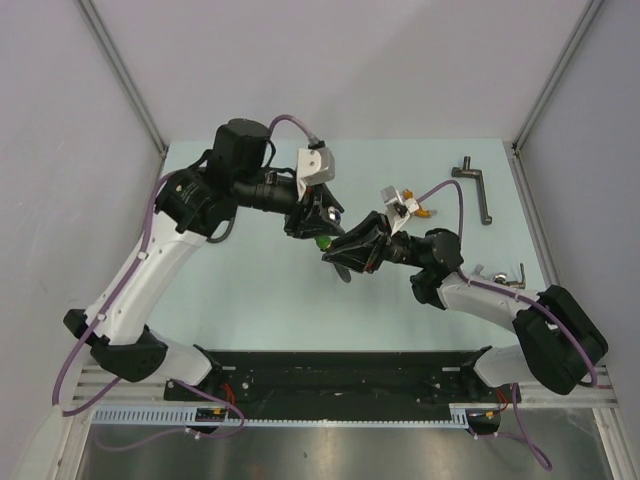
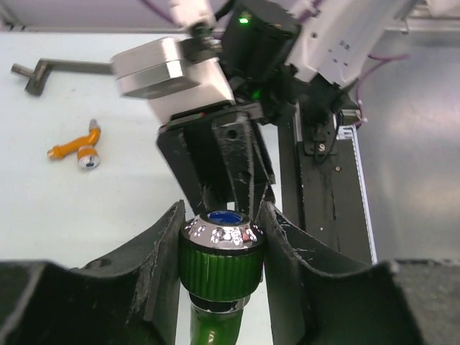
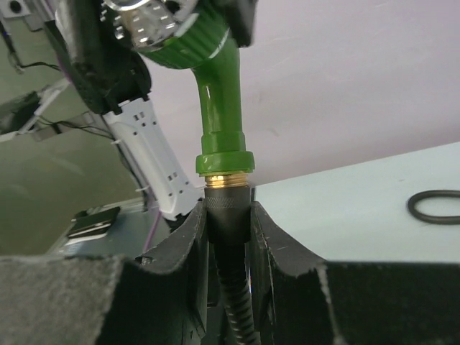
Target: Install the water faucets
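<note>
The green faucet (image 1: pixel 323 241) is held in the air between both grippers above the table's middle. My left gripper (image 2: pixel 221 215) is shut on its ribbed green head with the silver cap (image 2: pixel 221 248). My right gripper (image 3: pixel 228 212) is shut on the black hose's end fitting (image 3: pixel 228 215). The green faucet's neck (image 3: pixel 221 93) sits on the fitting's brass thread, and the ribbed hose (image 3: pixel 241 309) runs down between the fingers. The orange faucet (image 2: pixel 75 147) lies loose on the table; in the top view (image 1: pixel 421 211) it shows beside the right wrist.
A black L-shaped metal piece (image 1: pixel 476 185) lies at the back right, also in the left wrist view (image 2: pixel 65 68). A black ring (image 3: pixel 435 207) lies on the table. A small silver part (image 1: pixel 502 277) sits by the right arm. A black rail (image 1: pixel 340 370) runs along the near edge.
</note>
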Controlling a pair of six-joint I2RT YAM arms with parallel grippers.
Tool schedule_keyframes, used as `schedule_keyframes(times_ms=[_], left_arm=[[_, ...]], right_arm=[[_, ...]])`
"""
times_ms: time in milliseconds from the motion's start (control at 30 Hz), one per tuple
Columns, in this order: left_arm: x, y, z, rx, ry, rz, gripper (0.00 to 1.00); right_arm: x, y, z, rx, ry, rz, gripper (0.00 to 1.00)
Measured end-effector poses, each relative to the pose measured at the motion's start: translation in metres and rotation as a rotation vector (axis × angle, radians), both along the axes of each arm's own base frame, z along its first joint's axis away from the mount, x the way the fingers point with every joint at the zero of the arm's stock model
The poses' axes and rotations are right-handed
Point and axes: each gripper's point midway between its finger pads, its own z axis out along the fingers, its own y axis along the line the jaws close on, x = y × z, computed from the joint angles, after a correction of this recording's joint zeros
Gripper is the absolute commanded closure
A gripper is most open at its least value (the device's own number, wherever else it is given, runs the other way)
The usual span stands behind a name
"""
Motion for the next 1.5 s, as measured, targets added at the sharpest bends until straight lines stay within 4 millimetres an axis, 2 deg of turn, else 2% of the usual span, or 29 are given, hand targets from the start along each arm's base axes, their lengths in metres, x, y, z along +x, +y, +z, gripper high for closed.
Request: schedule_keyframes(times_ms=[33, 133, 233, 267, 333, 367, 533, 767, 800, 900, 1000, 1100, 1233, 1400, 1500], left_arm=[[-0.003, 0.000, -0.001, 0.000, -0.012, -0.026, 0.99], [-0.013, 0.001, -0.004, -0.005, -0.060, -0.114, 0.86], [-0.021, 0.004, -0.003, -0.013, -0.109, -0.169, 0.65], [-0.023, 0.006, -0.002, -0.016, -0.122, -0.178, 0.50], [-0.026, 0.008, 0.001, -0.022, -0.141, -0.184, 0.40], [-0.028, 0.009, 0.003, -0.025, -0.144, -0.185, 0.29], [-0.038, 0.015, 0.015, -0.066, -0.175, -0.181, 0.03], [-0.046, 0.029, 0.052, -0.217, -0.236, -0.054, 0.00], [-0.042, 0.033, 0.065, -0.267, -0.233, 0.028, 0.00], [-0.035, 0.042, 0.081, -0.343, -0.195, 0.162, 0.00], [-0.020, 0.058, 0.087, -0.407, -0.091, 0.362, 0.00], [-0.004, 0.068, 0.082, -0.439, 0.024, 0.525, 0.00], [0.011, 0.071, 0.060, -0.426, 0.139, 0.680, 0.00], [0.026, 0.059, 0.029, -0.353, 0.204, 0.815, 0.00], [0.027, 0.050, 0.021, -0.333, 0.205, 0.848, 0.00]], right_arm=[[-0.001, 0.000, -0.001, -0.003, 0.013, 0.018, 1.00], [-0.007, -0.001, -0.005, -0.014, 0.050, 0.070, 1.00], [-0.011, -0.002, -0.004, -0.014, 0.063, 0.096, 1.00], [-0.012, -0.002, -0.003, -0.012, 0.062, 0.101, 1.00], [-0.013, -0.002, 0.000, -0.005, 0.060, 0.107, 1.00], [-0.013, -0.002, 0.001, -0.003, 0.059, 0.108, 1.00], [-0.003, -0.003, -0.003, -0.012, 0.094, 0.084, 1.00], [0.007, -0.003, -0.009, -0.023, 0.122, 0.050, 1.00], [0.009, -0.003, -0.009, -0.021, 0.114, 0.040, 1.00], [0.012, -0.004, -0.008, -0.014, 0.090, 0.009, 1.00], [0.015, -0.008, -0.006, 0.001, 0.052, -0.044, 1.00], [0.016, -0.013, 0.001, 0.023, -0.002, -0.106, 1.00], [0.016, -0.013, 0.012, 0.034, -0.075, -0.208, 1.00], [0.011, -0.006, 0.017, 0.014, -0.142, -0.338, 1.00], [0.013, -0.003, 0.014, -0.008, -0.160, -0.396, 1.00]])
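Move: Between the left fingers is the green faucet's knob; the faucet's middle lies about 1 cm ahead and 4 cm below that hand point, level sideways. The hose end it sits on is straight under the left hand, some 8 cm down. From the right hand, which pinches the hose end right at its fingertips, the faucet's middle is about 4 cm straight up. The orange faucet lies roughly 26 cm ahead, 21 cm right and 38 cm below the left hand. Turning the gripped knob clockwise some 10 degrees while drawing back about 4 cm, the left hand then opens wide, lets go and lifts up and to the left. It swings forward and comes back down, rotating strongly counter-clockwise, to stop open close to the faucet. The right hand keeps its pinch on the hose end, shifting slightly and at last turning clockwise about 25 degrees. ##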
